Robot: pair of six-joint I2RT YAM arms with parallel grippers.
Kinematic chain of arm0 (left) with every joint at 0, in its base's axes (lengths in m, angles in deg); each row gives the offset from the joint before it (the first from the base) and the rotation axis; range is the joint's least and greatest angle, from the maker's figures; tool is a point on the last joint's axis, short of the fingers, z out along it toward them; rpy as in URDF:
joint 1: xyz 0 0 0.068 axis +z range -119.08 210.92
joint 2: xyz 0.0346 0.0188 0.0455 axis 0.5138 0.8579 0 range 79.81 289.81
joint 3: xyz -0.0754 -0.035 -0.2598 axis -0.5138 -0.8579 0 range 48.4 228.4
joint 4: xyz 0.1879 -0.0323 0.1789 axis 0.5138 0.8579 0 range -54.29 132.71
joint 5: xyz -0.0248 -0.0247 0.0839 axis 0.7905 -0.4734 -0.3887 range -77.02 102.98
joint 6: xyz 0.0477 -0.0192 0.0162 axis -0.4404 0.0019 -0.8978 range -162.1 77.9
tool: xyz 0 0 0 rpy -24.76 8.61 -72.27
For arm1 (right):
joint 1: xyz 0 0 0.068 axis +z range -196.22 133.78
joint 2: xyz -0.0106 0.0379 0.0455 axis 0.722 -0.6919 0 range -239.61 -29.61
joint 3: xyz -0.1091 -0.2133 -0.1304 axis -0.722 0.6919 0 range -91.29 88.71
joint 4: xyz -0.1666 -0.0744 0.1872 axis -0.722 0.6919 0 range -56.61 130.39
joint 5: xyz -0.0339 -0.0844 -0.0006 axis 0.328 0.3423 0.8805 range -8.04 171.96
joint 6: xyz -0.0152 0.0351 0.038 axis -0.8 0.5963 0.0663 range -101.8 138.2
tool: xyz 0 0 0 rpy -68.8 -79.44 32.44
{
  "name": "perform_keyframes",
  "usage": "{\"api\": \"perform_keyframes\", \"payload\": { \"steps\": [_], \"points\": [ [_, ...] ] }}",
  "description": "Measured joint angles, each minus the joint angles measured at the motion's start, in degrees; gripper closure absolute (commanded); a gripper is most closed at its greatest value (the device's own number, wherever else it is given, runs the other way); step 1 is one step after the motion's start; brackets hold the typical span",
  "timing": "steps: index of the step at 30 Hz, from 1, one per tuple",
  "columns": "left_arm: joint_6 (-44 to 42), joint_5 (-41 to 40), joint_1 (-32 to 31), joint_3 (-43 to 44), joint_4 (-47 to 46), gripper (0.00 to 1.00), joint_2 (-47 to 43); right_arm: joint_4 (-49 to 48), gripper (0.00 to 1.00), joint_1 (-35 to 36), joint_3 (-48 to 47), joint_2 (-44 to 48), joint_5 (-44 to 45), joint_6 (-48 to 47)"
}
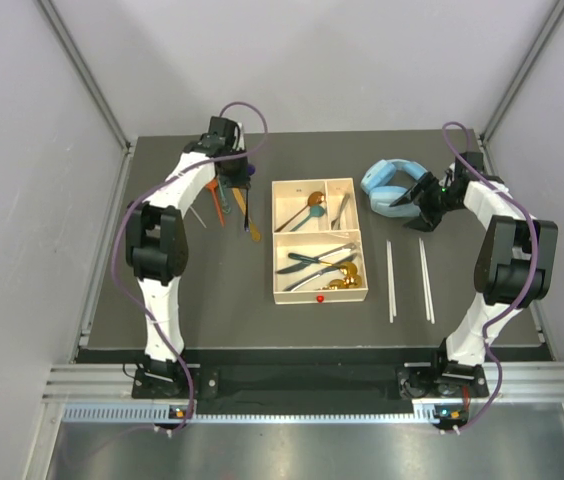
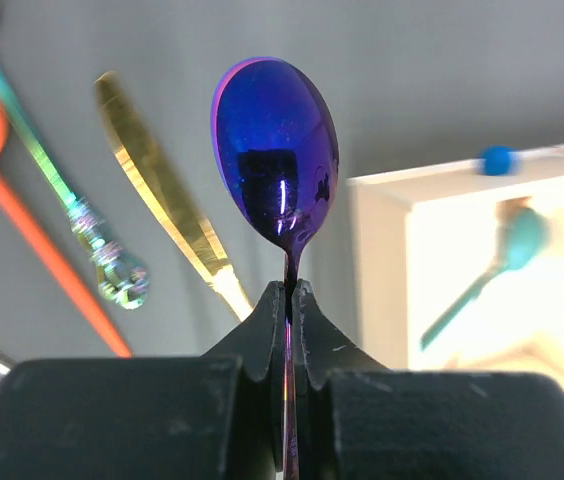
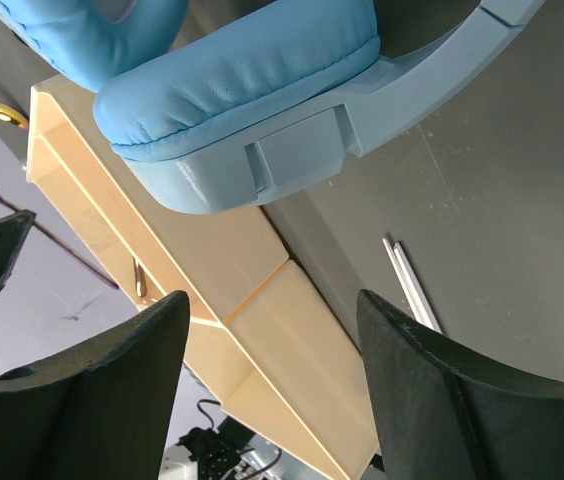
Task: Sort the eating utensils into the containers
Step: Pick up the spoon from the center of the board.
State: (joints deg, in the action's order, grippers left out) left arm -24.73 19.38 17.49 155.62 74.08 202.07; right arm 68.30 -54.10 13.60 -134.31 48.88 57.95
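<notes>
My left gripper (image 2: 289, 290) is shut on the thin handle of a purple spoon (image 2: 275, 150), whose bowl stands up above the fingertips. In the top view that gripper (image 1: 234, 183) hovers over loose utensils left of the cream tray (image 1: 319, 293). Below it lie an orange spoon (image 2: 22, 230), an iridescent handle (image 2: 82, 225) and a gold knife (image 2: 157, 185). A teal spoon (image 2: 497, 255) lies in a small tray section. The large section holds dark knives and gold spoons (image 1: 340, 280). My right gripper (image 3: 272, 310) stands open, holding nothing, just beside the headphones (image 3: 252, 90).
Light-blue headphones (image 1: 392, 183) rest at the back right, next to the tray. Two pairs of pale chopsticks (image 1: 391, 282) (image 1: 426, 278) lie on the dark mat right of the tray. The tray's side wall (image 3: 292, 340) runs under my right gripper's view.
</notes>
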Motion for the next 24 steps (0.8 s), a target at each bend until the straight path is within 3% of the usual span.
{"api": "perform_keyframes", "payload": {
  "steps": [11,24],
  "points": [
    [-3.56,10.93,-4.81,8.22,0.48,1.0,-0.28,0.02,0.32,0.0,-0.02,0.0,0.0,0.35],
    [-8.22,13.55,-13.81,10.23,0.48,1.0,1.05,0.07,0.32,0.0,-0.02,-0.02,-0.02,0.31]
  ]
}}
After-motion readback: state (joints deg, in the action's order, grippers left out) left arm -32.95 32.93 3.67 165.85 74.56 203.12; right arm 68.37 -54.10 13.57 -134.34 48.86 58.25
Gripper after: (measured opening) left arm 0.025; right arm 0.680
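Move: The purple-blue spoon is already off the table in the left fingers. The box's big far-left compartment lies about 15 cm to that hand's right, 4 cm back and 6 cm below, with a brown spoon and a teal spoon in it, both roughly 15 to 16 cm right and 5 to 6 cm back. The gold knife is under the hand, some 4 cm back, and the orange spoon about 8 cm left, 3 cm back. From the right hand the compartment is roughly 31 cm left. The purple-blue spoon, still pinched by its handle in the shut left fingers, is swept about 16 cm to the right and some 4 cm back, to over the big compartment. The hand climbs about 7 cm on the way over the box edge, sinks slightly at the end, and turns some 30 degrees clockwise, swinging the bowl towards forward-right. ##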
